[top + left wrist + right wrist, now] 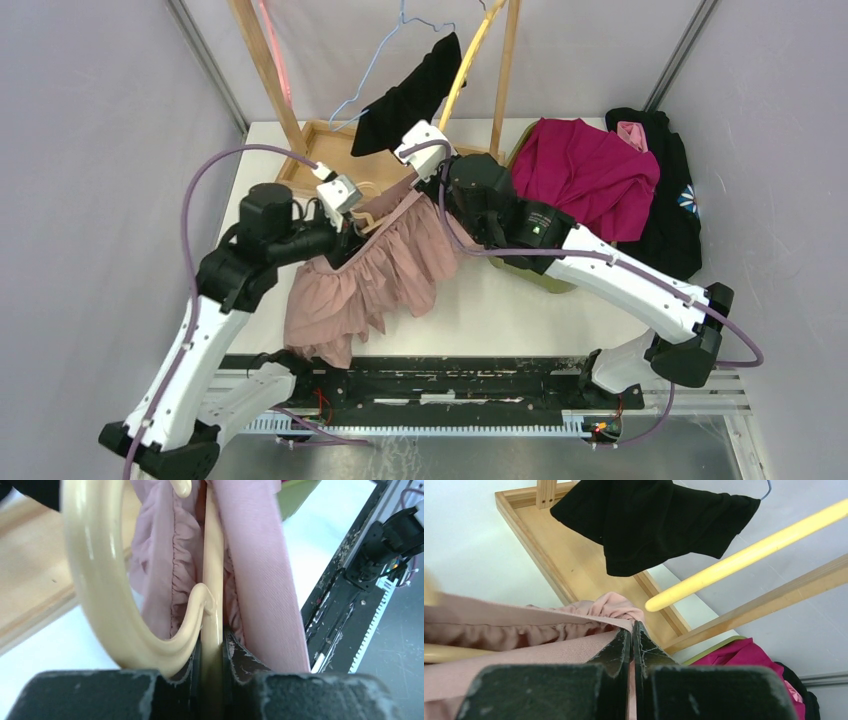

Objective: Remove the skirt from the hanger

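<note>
A dusty pink ruffled skirt [370, 275] hangs over the white table, its waistband [514, 630] stretched on a cream plastic hanger [212, 580]. My left gripper [345, 215] is shut on the hanger's bar, beside its curved hook [95, 580], with the skirt [265, 570] bunched on both sides of the bar. My right gripper [425, 175] is at the skirt's far upper end; in the right wrist view its jaws [631, 635] are pinched shut on the edge of the pink waistband.
A wooden rack base [320, 140] with upright posts stands at the back, holding a black garment [410, 95] on a blue wire hanger and a yellow rod [744, 555]. A magenta garment [585, 170] lies in an olive bin at right, with dark clothes beside it.
</note>
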Tool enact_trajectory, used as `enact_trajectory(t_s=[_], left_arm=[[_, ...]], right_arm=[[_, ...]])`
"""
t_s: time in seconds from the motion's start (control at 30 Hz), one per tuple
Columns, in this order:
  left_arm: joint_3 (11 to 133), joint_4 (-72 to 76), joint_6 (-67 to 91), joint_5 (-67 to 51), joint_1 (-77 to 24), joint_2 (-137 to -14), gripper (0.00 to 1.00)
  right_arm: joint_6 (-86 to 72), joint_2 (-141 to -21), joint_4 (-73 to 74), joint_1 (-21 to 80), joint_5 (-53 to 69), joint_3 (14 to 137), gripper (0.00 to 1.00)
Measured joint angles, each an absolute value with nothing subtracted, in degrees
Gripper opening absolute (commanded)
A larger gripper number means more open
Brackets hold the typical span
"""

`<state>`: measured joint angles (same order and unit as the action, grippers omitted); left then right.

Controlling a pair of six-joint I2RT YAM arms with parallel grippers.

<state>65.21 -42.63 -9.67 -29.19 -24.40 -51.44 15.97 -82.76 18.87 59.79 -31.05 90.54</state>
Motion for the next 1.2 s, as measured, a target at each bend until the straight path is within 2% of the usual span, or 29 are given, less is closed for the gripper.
enact_trajectory(t_s=[0.3, 0.7, 1.2], left_arm=[[74.1, -49.0, -9.9, -28.3, -24.4, -44.2, 0.03], [76.2, -52.1, -10.8, -17.8, -24.8, -45.8, 0.03], [77.7, -48.6, -10.5, -23.0, -24.7, -44.6, 0.03]], right_arm=[[13.2, -81.7, 16.6, 54.8, -23.4, 88.9, 0.01], [11.3, -77.4, 16.7, 52.1, -18.3, 83.7, 0.01], [10.7, -75.5, 12.2, 48.5, -15.8, 80.7, 0.01]])
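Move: The skirt's waistband hangs round the wooden hanger, and its far end, already pinched in the right fingers, lies about 9 cm ahead of the left hand, 11 cm to its right and 7 cm higher. From the right hand, the hanger arm held by the left is roughly 4 cm back, 6 cm left and 4 cm lower. The yellow hanger's lower end hangs 7 cm ahead, 1 cm right and 2 cm up; the black trousers, about 13 cm ahead, 3 cm left and 3 cm up. The skirt's waistband is drawn out between the two hands: the left keeps its grip on the wooden hanger and lifts it about 9 cm, tipping up some 15 degrees. It backs off, swings left and forward, then backs away again. The right, still pinching the waistband, eases forward, then pulls right and forward again, rolling slightly. ##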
